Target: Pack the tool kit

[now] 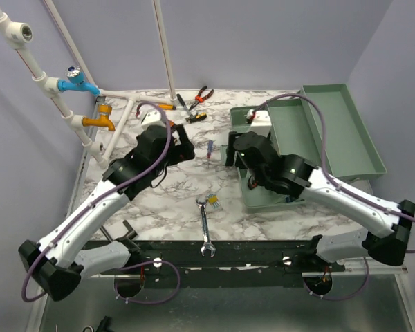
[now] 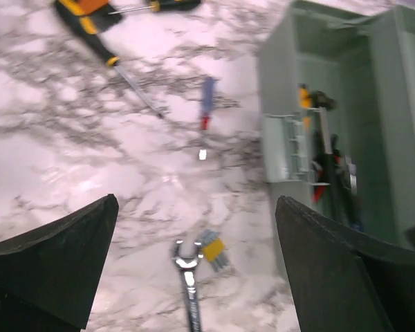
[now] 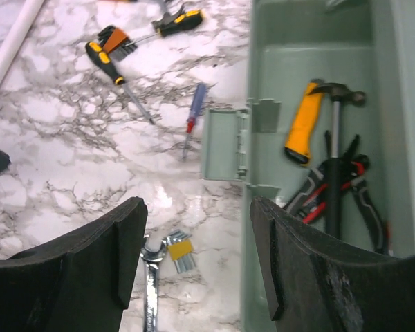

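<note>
The grey-green toolbox (image 1: 263,197) stands open at the right, its lid (image 1: 332,128) laid back. Inside lie a black-handled hammer (image 3: 303,123) and red-black pliers (image 3: 335,194). My left gripper (image 1: 187,149) (image 2: 197,204) hangs open over the marble with nothing between its fingers. Below it are a wrench (image 2: 188,290) and a yellow hex-key set (image 2: 213,247). My right gripper (image 1: 229,153) (image 3: 197,204) is open above the box's left wall (image 3: 247,277), also holding nothing. A blue screwdriver (image 1: 209,147) lies between the two grippers.
Orange-handled pliers (image 1: 202,95) and black-yellow screwdrivers (image 1: 194,116) lie at the back of the table. White pipes with a blue tap (image 1: 76,81) and a yellow tap (image 1: 100,122) run along the left. The box's latch flap (image 3: 225,145) sticks out sideways.
</note>
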`<move>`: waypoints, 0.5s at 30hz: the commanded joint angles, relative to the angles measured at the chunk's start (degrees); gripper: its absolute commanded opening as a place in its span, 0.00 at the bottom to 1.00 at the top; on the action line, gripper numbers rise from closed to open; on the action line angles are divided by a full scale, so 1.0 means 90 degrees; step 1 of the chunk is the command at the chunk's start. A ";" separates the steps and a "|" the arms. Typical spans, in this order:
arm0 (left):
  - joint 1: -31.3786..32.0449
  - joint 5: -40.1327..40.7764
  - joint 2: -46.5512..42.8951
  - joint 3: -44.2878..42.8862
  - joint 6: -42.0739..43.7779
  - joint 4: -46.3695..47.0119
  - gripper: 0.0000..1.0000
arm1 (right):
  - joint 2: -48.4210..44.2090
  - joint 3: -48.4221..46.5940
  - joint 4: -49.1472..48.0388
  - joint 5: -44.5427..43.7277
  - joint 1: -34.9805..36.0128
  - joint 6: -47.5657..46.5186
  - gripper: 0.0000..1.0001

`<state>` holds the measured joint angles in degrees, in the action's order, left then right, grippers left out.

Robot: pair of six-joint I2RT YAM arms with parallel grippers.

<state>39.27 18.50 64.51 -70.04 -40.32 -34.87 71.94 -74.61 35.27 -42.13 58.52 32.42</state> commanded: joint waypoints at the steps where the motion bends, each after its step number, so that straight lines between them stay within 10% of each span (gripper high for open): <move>1: -0.0422 0.1263 -0.1429 0.2029 -0.0405 0.0704 0.98 | 0.1095 -0.0592 -0.0638 0.0866 -0.0024 -0.0060 0.70; 15: -0.0471 0.0713 -0.4696 0.5775 0.0756 0.2706 0.97 | 0.5036 -0.3219 -0.0580 0.1728 -0.0831 0.0523 0.66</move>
<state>35.24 29.63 26.68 -23.18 -39.94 -19.94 110.80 -98.63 29.69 -29.91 54.22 35.44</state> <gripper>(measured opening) 0.978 0.668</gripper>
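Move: From the open right gripper, the small purple screwdriver lies about 21 cm ahead, 9 cm left and some 25 cm below. The black-yellow screwdriver is roughly 11 cm left of it and 4 cm farther out; the toolbox's latch flap lies some 6 cm to its right and 2 cm nearer. The yellow-banded bits are 2 cm ahead of the right gripper and 6 cm left. From the empty left gripper, the purple screwdriver is about 20 cm ahead, 6 cm right and 25 cm below. Swing the right gripper about 14 cm left, out from the toolbox side, while sinking and reaching forward towards the purple screwdriver; tip the fingers down a little and leave them open. Meanwhile clear the left gripper down, left and somewhat back, away from the right one, about 18 cm in all, turning it slightly counter-clockwise with its jaws still wide. ##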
